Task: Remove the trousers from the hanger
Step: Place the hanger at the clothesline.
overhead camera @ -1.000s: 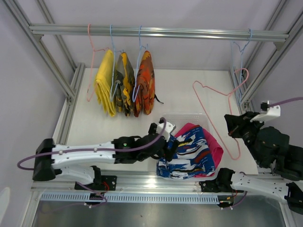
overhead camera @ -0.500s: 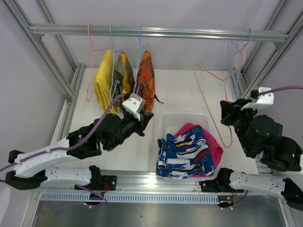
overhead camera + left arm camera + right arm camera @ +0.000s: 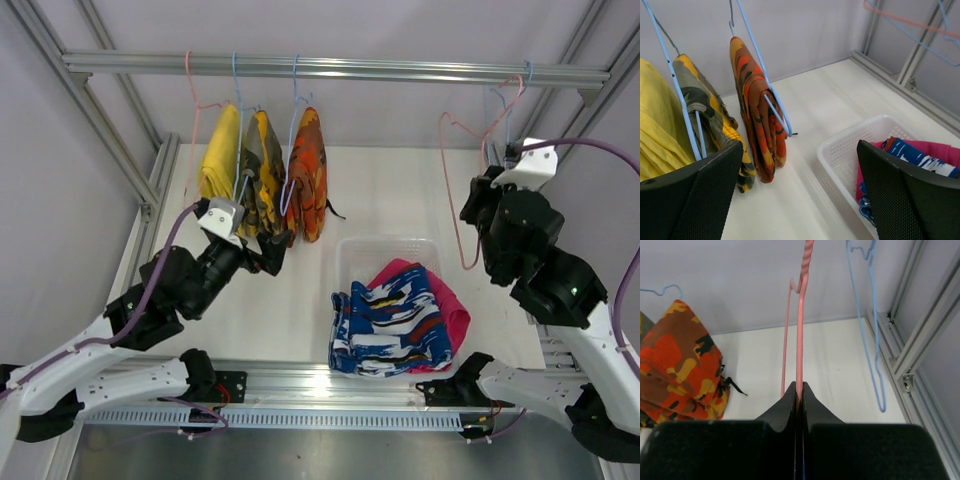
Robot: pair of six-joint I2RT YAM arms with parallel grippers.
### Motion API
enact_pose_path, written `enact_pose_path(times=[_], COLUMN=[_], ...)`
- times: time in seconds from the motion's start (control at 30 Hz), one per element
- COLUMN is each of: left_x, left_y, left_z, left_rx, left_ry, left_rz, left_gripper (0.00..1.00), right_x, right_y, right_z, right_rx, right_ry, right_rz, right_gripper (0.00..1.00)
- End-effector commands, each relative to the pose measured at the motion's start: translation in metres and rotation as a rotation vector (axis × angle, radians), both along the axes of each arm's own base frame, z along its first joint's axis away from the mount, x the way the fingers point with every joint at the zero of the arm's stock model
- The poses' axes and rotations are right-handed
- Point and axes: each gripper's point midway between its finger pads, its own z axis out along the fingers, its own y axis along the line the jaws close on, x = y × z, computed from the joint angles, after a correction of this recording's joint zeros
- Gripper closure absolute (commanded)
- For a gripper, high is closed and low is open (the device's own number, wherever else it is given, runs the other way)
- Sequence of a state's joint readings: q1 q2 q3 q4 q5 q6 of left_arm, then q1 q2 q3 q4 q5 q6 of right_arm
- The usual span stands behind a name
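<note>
Three trousers hang from hangers on the rail (image 3: 340,68): plain yellow (image 3: 218,160), olive camouflage (image 3: 262,175) and orange camouflage (image 3: 308,175). Blue patterned trousers (image 3: 390,330) and pink trousers (image 3: 452,312) lie in the white basket (image 3: 385,248). My left gripper (image 3: 272,252) is open and holds nothing, just below the olive pair. From its wrist, the orange pair (image 3: 757,125) hangs ahead between the wide fingers (image 3: 695,200). My right gripper (image 3: 482,190) is shut on an empty pink hanger (image 3: 801,340), whose hook reaches up to the rail at the right.
A pink hanger (image 3: 190,130) with the yellow trousers hangs at the rail's left end. An empty blue hanger hangs at the right, close beside my right gripper (image 3: 872,330). Aluminium frame posts (image 3: 140,190) flank both sides of the white table.
My left arm has swung from the basket back and left to the hanging trousers. My right arm has lifted the pink hanger up towards the rail.
</note>
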State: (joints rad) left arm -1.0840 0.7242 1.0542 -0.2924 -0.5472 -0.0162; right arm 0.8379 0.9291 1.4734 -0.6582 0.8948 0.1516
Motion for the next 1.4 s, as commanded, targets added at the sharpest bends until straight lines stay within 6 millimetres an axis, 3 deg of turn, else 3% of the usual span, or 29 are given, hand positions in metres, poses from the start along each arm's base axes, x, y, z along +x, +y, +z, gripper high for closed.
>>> enact_pose_path(times=[0.0,0.07,0.13,0.23,0.5,0.73,1.07,1.37], left_x=[0.011,0.013,0.013,0.013,0.012,0.013,0.015,0.014], left_y=[0.006,0.008,0.009,0.011,0.016,0.017,0.018,0.02], left_z=[-0.001,-0.005,-0.005,-0.005,-0.003,-0.004,-0.006,-0.005], left_rx=[0.006,0.001,-0.003,-0.002,-0.015,-0.013,0.0,-0.002], left_ry=[-0.035,-0.025,-0.026,-0.042,-0.06,-0.063,-0.067,-0.074], left_rz=[0.052,0.059,0.052,0.053,0.061,0.069,0.084,0.089], left_gripper=[0.0,0.01,0.01,0.01,0.0,0.01,0.01,0.01], right_x=[0.017,0.027,0.043,0.057,0.053,0.057,0.088,0.121], right_y=[-0.013,-0.006,-0.017,-0.015,-0.006,-0.01,-0.006,-0.018], right_z=[0.019,0.017,0.012,0.007,0.021,0.024,0.031,0.018], right_rx=[0.034,0.056,0.054,0.039,0.043,0.004,-0.016,0.006], right_ry=[-0.018,0.006,0.034,0.062,0.033,0.03,0.045,0.096], right_rz=[0.003,0.073,0.051,0.082,0.154,0.136,0.121,0.099], right_gripper=[1.0,1.0,1.0,1.0,1.0,1.0,1.0,1.0])
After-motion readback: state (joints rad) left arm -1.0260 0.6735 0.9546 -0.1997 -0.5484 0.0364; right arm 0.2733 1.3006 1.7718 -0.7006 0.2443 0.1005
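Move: The right hand already holds the emptied pink hanger. Its target is the clothesline rail, about 18 cm straight ahead and some 9 cm above. The empty blue hanger on that rail hangs about 18 cm ahead, 9 cm to the right and 5 cm below; the orange patterned trousers hang roughly 18 cm ahead, 31 cm to the left and 7 cm below. From the left hand, that part of the rail is about 20 cm ahead, 42 cm right and 13 cm above. Keeping its pinch on the pink hanger wire just below the neck, the right hand carries the hook towards the rail, about 12 cm forward in all. It first goes ahead while swinging right and partly back left, hesitates and lifts about 3 cm, then pushes on forward while sinking about 2 cm, fingers tipping down some 10 degrees. ##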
